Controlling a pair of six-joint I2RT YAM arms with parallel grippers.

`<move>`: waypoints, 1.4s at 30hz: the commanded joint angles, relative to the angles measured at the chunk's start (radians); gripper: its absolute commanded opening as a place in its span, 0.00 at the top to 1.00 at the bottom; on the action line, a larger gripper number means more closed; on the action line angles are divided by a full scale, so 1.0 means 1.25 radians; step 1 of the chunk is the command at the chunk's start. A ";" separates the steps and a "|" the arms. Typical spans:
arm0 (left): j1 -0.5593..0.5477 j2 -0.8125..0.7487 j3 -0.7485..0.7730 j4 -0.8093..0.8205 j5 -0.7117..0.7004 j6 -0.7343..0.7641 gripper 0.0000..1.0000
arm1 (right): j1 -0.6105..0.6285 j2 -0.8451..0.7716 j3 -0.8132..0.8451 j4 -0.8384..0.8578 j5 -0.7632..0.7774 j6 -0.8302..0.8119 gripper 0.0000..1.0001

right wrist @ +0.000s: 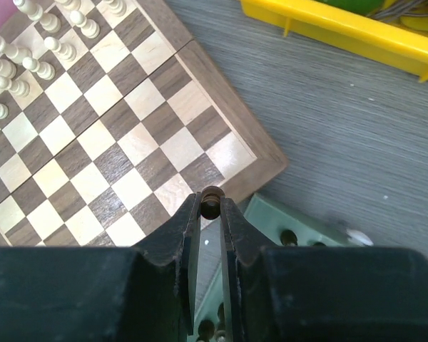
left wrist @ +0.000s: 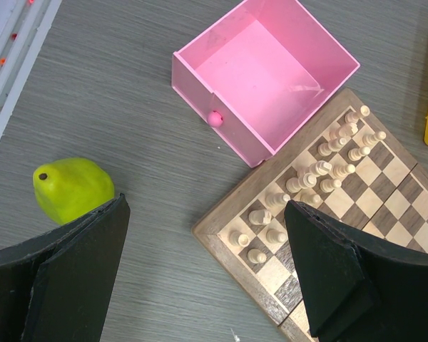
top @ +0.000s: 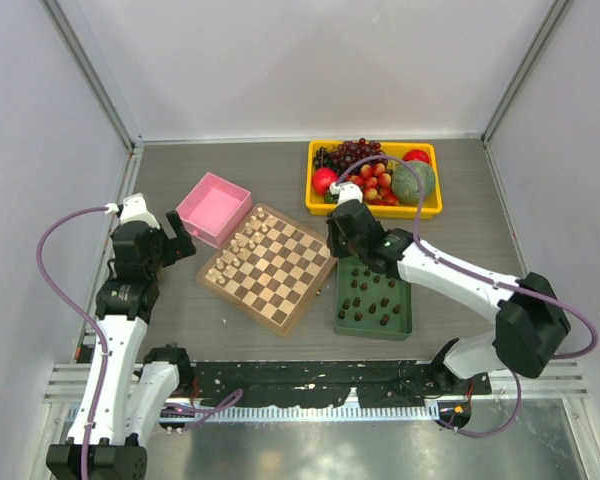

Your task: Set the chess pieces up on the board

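Observation:
The board lies tilted at the table's middle, with cream pieces lined along its far-left side. Several dark chess pieces stand in a green tray to its right. My right gripper hovers at the board's right edge. In the right wrist view it is shut on one dark chess piece, above the gap between the board and the green tray. My left gripper is open and empty, left of the board; its wrist view shows it beside the board's corner.
A pink box sits empty off the board's far-left corner. The yellow tray of fruit stands at the back right. A green pear lies on the table by my left finger. Side walls close the table in.

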 commanded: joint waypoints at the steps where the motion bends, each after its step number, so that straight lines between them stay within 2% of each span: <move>1: 0.005 -0.002 0.027 0.015 0.012 0.001 0.01 | 0.005 0.071 0.071 0.035 -0.038 -0.016 0.89; 14: 0.005 0.003 0.027 0.016 0.017 0.000 0.01 | 0.004 0.259 0.162 0.043 -0.021 -0.038 0.89; 42: 0.005 0.008 0.028 0.015 0.019 0.000 0.01 | 0.004 0.361 0.185 0.089 0.022 -0.045 0.87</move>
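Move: The dark chess piece is already pinched in the right fingers; its goal, the dark square in the board's right edge row, one in from the right corner, lies about 5 cm ahead, 4 cm left and 9 cm below. The white pieces stand some 5 cm ahead and 21 cm left. The green tray's middle is about 6 cm back and 8 cm right, the yellow crate roughly 20 cm ahead and 9 cm right. From the left hand, that square is about 8 cm ahead and 28 cm right. The dark piece, kept pinched in the right fingers, is lowered about 8 cm while travelling some 5 cm forward and 4 cm left, in from the board's right corner to the edge-row dark square. The sideways travel fades halfway and a last short dip brings the piece down close to the board, the wrist tilting some 10 degrees on the way; the fingers stay shut on it. ##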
